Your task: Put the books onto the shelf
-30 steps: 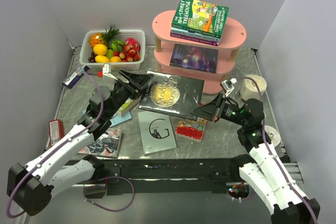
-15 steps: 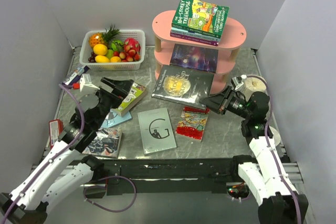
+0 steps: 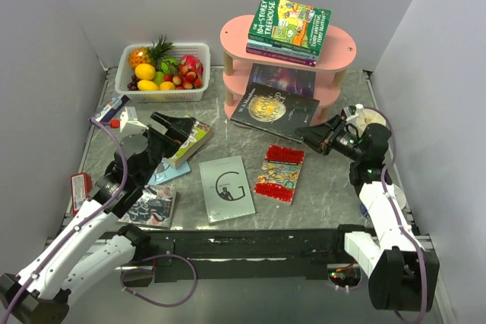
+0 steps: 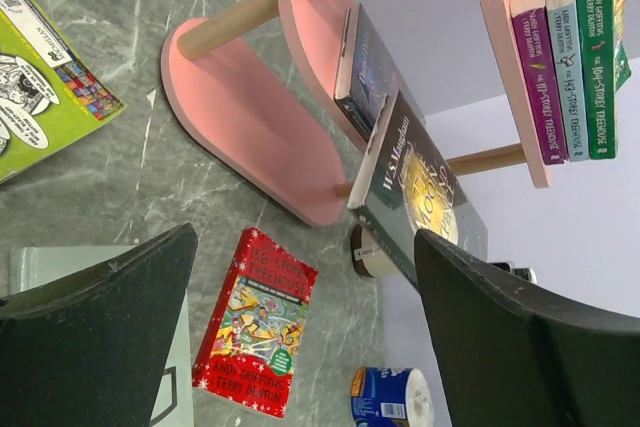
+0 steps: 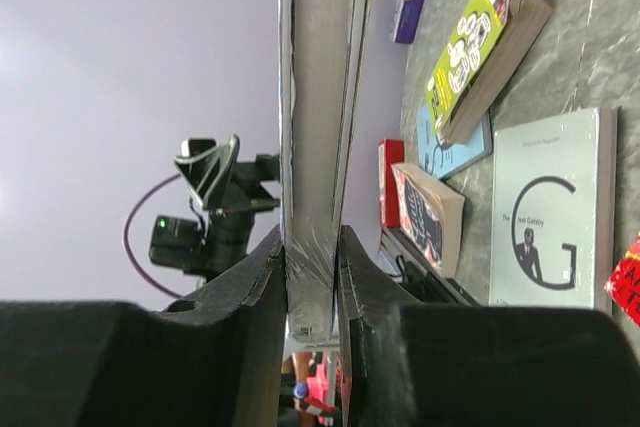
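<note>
The pink shelf [image 3: 345, 49] stands at the back right, with a stack of books topped by a green Treehouse cover [image 3: 292, 24] on its top tier and a dark galaxy book [image 3: 281, 80] on the middle tier. My right gripper [image 3: 311, 136] is shut on the near right corner of a dark green moon book [image 3: 275, 110], which is tilted against the shelf's lower tiers. In the right wrist view the jaws [image 5: 312, 277] pinch its grey edge [image 5: 315, 97]. My left gripper [image 3: 182, 125] is open over a lime-green book [image 3: 190, 142]. Its wrist view shows wide fingers [image 4: 300, 327] and the red Treehouse book [image 4: 255, 322].
A grey "G" book [image 3: 226, 187], a red book [image 3: 279, 173], a light blue book [image 3: 167, 172] and a dark patterned one [image 3: 150, 206] lie on the table. A white fruit basket [image 3: 171, 94] stands back left. A red box [image 3: 80, 187], a carton [image 3: 106, 111] and tape rolls [image 3: 372, 123] sit at the sides.
My left gripper opened a little wider and drew back from the moon book to the left. The right gripper carried the book back and right, up against the shelf.
</note>
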`<state>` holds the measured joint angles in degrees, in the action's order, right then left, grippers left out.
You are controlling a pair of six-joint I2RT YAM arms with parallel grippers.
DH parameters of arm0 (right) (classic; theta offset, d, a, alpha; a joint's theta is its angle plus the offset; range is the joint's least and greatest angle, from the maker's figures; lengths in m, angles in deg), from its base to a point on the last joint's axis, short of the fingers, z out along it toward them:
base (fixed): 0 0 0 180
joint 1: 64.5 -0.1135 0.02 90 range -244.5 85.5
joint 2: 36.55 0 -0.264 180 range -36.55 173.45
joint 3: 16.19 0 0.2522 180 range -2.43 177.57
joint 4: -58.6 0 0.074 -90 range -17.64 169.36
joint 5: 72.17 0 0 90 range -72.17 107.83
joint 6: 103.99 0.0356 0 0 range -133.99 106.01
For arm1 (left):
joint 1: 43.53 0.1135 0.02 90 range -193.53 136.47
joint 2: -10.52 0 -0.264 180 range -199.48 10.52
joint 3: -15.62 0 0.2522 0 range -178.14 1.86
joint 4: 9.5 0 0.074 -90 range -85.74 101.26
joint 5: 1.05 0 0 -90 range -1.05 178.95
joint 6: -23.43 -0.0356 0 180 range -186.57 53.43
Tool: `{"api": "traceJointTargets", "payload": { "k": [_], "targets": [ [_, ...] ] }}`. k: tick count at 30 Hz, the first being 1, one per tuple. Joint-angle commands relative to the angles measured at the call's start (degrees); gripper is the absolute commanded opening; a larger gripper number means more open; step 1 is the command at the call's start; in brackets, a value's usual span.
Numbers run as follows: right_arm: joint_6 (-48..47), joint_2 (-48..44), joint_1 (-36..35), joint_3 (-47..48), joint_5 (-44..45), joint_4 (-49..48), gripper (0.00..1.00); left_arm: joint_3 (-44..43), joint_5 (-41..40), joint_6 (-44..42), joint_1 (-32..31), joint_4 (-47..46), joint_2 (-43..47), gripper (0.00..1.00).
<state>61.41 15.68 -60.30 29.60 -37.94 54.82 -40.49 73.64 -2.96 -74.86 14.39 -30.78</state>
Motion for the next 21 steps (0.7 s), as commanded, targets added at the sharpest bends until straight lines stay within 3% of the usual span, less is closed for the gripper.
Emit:
{"api": "traceJointTargets", "payload": {
  "k": [1, 21],
  "targets": [
    [1.33, 0.51, 0.36, 6.46, 0.57, -12.25, 0.0, 0.07, 1.16, -1.65, 0.31, -2.92, -0.01, 0.95],
    [-3.33, 12.72, 1.42, 14.46, 5.93, -9.7, 0.0, 0.42, 2.39, -2.0, 0.31, -4.95, -3.17, 0.95]
  ]
}}
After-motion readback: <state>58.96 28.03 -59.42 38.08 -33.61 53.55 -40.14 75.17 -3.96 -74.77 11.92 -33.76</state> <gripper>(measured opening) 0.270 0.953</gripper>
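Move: The right hand grips the near right corner of the black Moon and Sixpence book. The dark purple book on the middle shelf, where it is being taken, lies about 17 cm ahead, 7 cm left and 2 cm lower. The treehouse stack is above, some 18 cm ahead, 5 left and 17 up. The red book is 3 cm back, 6 left, 17 below. From the empty left hand, the purple book is about 17 cm ahead, 30 right, slightly lower. Forward by about 6 cm, in a shallow arc that rises some 2 cm and then sinks almost back to the starting height, the right hand feeds the black book farther into the middle shelf over the purple one. The fingers keep their hold on its near right corner, while the wrist turns roughly 5 degrees clockwise. ##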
